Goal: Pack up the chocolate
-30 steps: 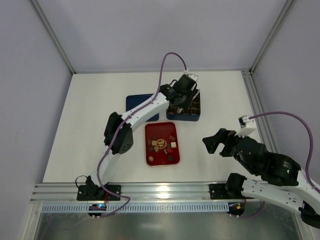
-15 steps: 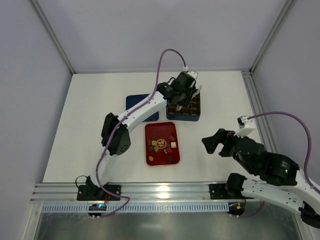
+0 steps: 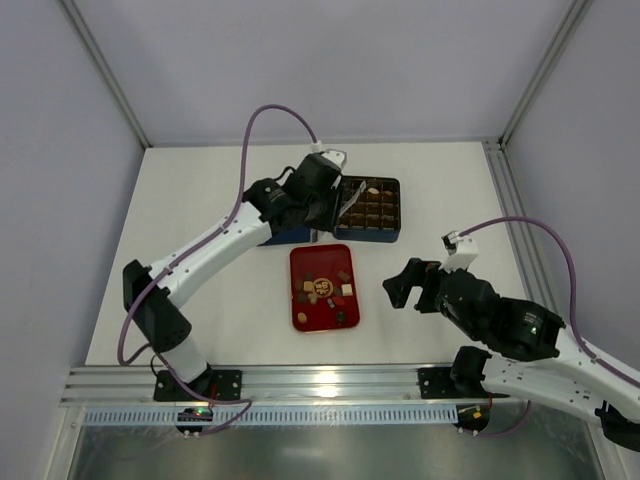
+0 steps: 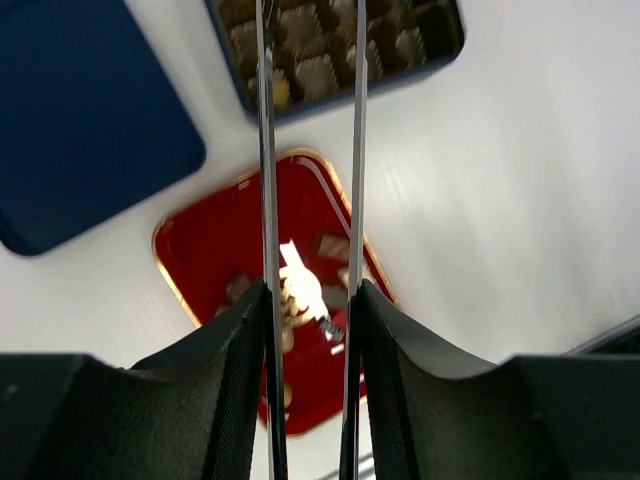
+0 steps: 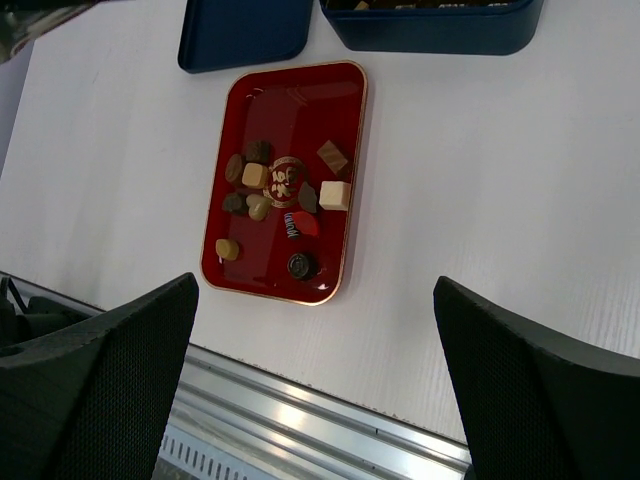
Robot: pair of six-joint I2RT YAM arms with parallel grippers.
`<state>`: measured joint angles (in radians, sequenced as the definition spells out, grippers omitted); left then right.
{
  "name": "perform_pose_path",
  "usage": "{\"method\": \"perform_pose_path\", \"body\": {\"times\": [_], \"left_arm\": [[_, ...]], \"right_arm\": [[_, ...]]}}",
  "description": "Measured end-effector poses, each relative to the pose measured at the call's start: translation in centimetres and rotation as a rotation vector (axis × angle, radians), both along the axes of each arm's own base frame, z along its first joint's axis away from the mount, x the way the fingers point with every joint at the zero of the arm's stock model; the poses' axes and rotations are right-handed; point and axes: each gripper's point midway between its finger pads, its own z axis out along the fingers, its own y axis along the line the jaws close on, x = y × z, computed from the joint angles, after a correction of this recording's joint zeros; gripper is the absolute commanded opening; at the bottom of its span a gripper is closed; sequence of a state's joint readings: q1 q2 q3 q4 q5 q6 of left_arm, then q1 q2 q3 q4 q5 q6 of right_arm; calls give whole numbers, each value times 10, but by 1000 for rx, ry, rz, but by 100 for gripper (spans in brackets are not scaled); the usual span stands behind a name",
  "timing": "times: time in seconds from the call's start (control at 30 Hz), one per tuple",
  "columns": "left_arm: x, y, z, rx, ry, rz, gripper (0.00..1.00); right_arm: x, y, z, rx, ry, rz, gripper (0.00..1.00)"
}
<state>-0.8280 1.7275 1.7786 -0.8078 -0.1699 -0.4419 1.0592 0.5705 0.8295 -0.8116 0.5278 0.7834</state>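
Observation:
Several pieces of chocolate [image 5: 256, 176], dark, tan and cream, lie in the red tray [image 5: 290, 100]. The tray also shows in the top view [image 3: 322, 317] and under my left fingers [image 4: 210, 250]. A few pieces sit in the dark blue box [image 3: 367, 234] of brown cells, one of them cream [image 3: 373, 190]. My left gripper [image 3: 328, 205] [image 4: 312, 290] is shut on long metal tweezers [image 4: 265, 150]. Their blades reach toward the box's near-left corner [image 4: 300, 108], and the tips are out of view. My right gripper [image 3: 403, 290] [image 5: 315, 400] hangs open and holds nothing, right of the tray.
The blue lid [image 4: 80, 110] lies flat left of the box, partly under my left arm in the top view [image 3: 290, 236]. A metal rail [image 5: 330, 420] runs along the table's near edge. Frame posts stand at the back corners.
My left arm has swung left and slightly toward the front; its gripper has come off the box to the box's left edge, above the tray's far end. My right gripper has drifted slightly left.

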Motion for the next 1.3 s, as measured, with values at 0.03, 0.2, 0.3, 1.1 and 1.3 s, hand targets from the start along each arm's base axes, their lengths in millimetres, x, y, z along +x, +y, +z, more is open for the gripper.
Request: {"method": "perform_pose_path", "body": {"times": [0.03,0.2,0.3,1.1,1.3], "left_arm": [[-10,10,-6,17,22,4,39],[-56,56,-35,101,127,11,39],[-80,81,-43,128,157,11,40],[-144,131,-101,182,302,58,39],[-145,125,-100,164,299,45,39]], "right_arm": [[1,2,-2,-4,4,2,100],[2,9,-12,-21,21,12,100],[2,10,-17,-24,26,15,100],[-2,16,-46,-50,92,20,100],[-2,15,-49,-54,97,18,100]]}}
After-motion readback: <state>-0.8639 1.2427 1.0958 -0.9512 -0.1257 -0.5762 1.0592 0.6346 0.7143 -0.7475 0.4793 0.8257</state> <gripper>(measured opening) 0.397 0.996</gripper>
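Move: The chocolates grouped in the red tray lie about 11 cm back from my left hand, 6 cm to its left and 24 cm below. The dark box is about 9 cm ahead and 9 cm to the right of that hand, and the blue tray about 8 cm ahead and 16 cm to its left, both low on the table. From my right hand, the chocolates are some 5 cm ahead, 18 cm left and 21 cm below. I sweep my left hand back and left, away from the box and towards the chocolates, about 14 cm back and 13 cm left, sinking 10 cm as I go. The tongs tip some 20 degrees steeper, their spread unchanged, and I end with their tips over the tray's far left part. My open right hand sinks about 5 cm. ##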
